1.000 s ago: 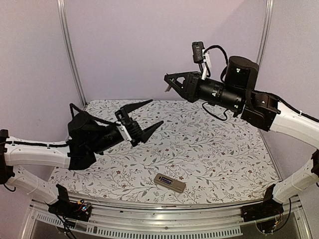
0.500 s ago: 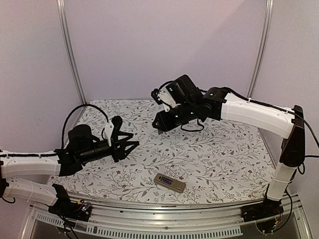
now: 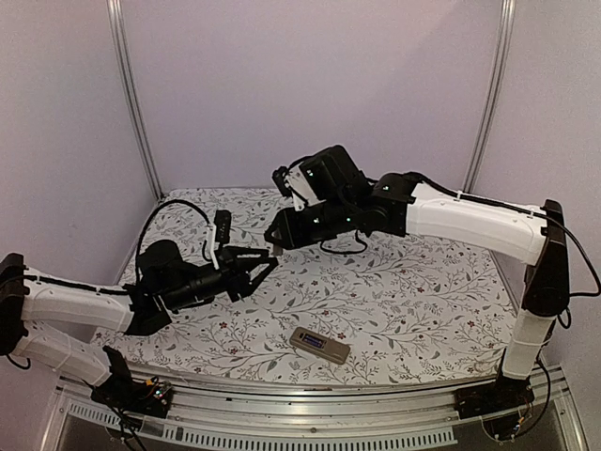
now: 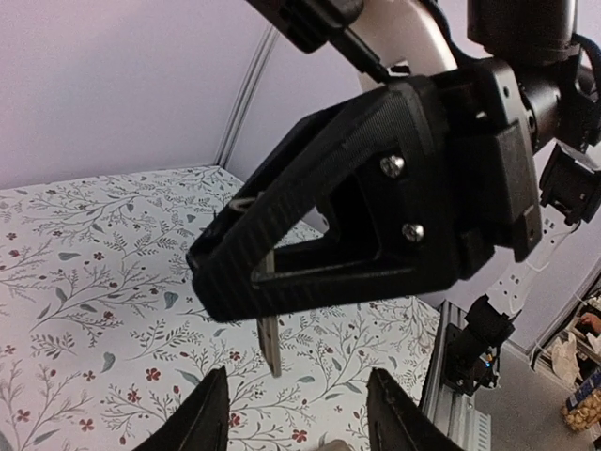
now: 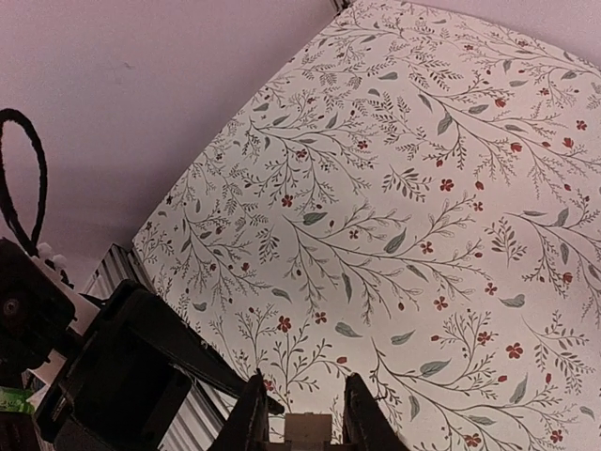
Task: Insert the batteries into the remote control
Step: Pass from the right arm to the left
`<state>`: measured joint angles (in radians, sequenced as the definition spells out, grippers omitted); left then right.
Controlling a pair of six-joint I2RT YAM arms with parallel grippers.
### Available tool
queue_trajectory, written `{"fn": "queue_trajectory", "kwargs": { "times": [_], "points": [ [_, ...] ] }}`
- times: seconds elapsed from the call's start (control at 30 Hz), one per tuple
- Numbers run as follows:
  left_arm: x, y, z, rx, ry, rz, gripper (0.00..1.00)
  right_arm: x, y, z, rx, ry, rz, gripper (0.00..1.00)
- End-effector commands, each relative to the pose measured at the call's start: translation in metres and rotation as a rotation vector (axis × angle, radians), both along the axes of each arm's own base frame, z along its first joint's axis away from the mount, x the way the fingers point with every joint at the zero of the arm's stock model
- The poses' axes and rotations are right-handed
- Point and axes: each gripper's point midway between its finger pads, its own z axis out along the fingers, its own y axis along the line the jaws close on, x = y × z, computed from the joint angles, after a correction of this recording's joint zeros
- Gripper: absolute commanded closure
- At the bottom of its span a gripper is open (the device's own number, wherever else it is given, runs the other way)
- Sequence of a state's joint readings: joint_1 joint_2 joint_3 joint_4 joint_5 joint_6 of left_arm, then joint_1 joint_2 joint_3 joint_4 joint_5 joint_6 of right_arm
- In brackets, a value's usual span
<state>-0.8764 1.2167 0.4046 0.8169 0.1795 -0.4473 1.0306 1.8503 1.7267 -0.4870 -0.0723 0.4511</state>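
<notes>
The remote control (image 3: 319, 345) lies flat on the floral cloth near the front edge, away from both grippers. Batteries show in the remote's open compartment. My right gripper (image 3: 274, 239) hangs over the left middle of the table, shut on a thin tan flat strip (image 4: 269, 346) that sticks out below its black fingers (image 4: 310, 235). The same strip (image 5: 307, 428) sits between the fingers in the right wrist view. My left gripper (image 3: 264, 267) points sideways at it from just below, and in its own view this gripper (image 4: 299, 425) is open with nothing between its jaws.
The floral cloth (image 3: 423, 291) covers the whole table. An aluminium rail (image 3: 310, 413) runs along the front edge, and upright posts (image 3: 131, 94) stand at the back corners against lilac walls. The right arm (image 3: 470, 216) spans the table's right half.
The right arm swung down and left, bringing its gripper close above the left gripper. The left arm lowered and reached forward, its jaws narrower than before. The remote has not moved.
</notes>
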Motion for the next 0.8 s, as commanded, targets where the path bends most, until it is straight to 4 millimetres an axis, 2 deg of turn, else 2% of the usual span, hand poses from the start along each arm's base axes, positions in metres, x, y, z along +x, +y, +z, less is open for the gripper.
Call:
{"fn": "queue_trajectory", "kwargs": {
  "times": [0.0,0.1,0.23,0.4,0.5,0.53,0.57,0.6,0.67,0.7,0.77],
  "points": [
    [0.013,-0.008,0.007,-0.058,0.040,0.039,0.53,-0.011,0.020,0.005,0.043,0.009,0.040,1.00],
    [0.020,-0.007,0.007,-0.050,0.021,0.075,0.59,-0.012,0.021,0.003,0.037,0.010,0.044,1.00],
    [0.023,-0.006,0.006,-0.034,0.013,0.090,0.80,-0.015,0.023,0.005,0.042,0.003,0.062,1.00],
    [0.022,-0.007,0.009,-0.044,0.015,0.082,1.00,-0.015,0.022,0.007,0.040,-0.011,0.068,1.00],
    [0.021,-0.009,0.014,-0.055,-0.003,0.070,1.00,-0.016,0.024,0.006,0.043,-0.002,0.076,1.00],
    [0.021,-0.009,0.016,-0.058,-0.008,0.070,1.00,-0.017,0.024,0.005,0.044,0.001,0.079,0.97],
    [0.021,-0.009,0.017,-0.061,-0.010,0.071,1.00,-0.017,0.025,0.005,0.047,0.003,0.078,0.83],
    [0.021,-0.008,0.018,-0.064,-0.011,0.075,1.00,-0.017,0.026,0.007,0.056,0.002,0.079,0.63],
    [0.022,-0.007,0.021,-0.072,-0.023,0.085,1.00,-0.015,0.025,0.014,0.073,-0.017,0.073,0.16],
    [0.023,-0.005,0.024,-0.075,-0.034,0.093,1.00,-0.013,0.024,0.019,0.082,-0.034,0.064,0.03],
    [0.026,-0.002,0.030,-0.081,-0.065,0.121,1.00,-0.011,0.020,0.032,0.121,-0.075,0.054,0.01]
  ]
}}
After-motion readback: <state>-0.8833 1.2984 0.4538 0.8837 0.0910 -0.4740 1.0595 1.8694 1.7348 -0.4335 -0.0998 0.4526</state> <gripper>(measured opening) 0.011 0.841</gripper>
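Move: The battery cover, pinched upright in the right gripper, hangs about 4 cm ahead of the left fingers and 2 cm to their right, its middle roughly 1 cm higher. The remote lies on the table about 9 cm back, 8 cm right and 22 cm below the left hand. For the right hand the cover's middle is about 1 cm back and 2 cm below its fingertips, and the left fingers wait some 5 cm back, 1 cm left and 3 cm below. Forward about 2 cm goes the left hand towards the cover's lower end while the right, still gripping it, brings the cover some 2 cm back and to the left to meet it. The left fingers shut from half open and pinch the thin cover; both hands then almost stand still, and at the end the right fingers spread wide to let go. ##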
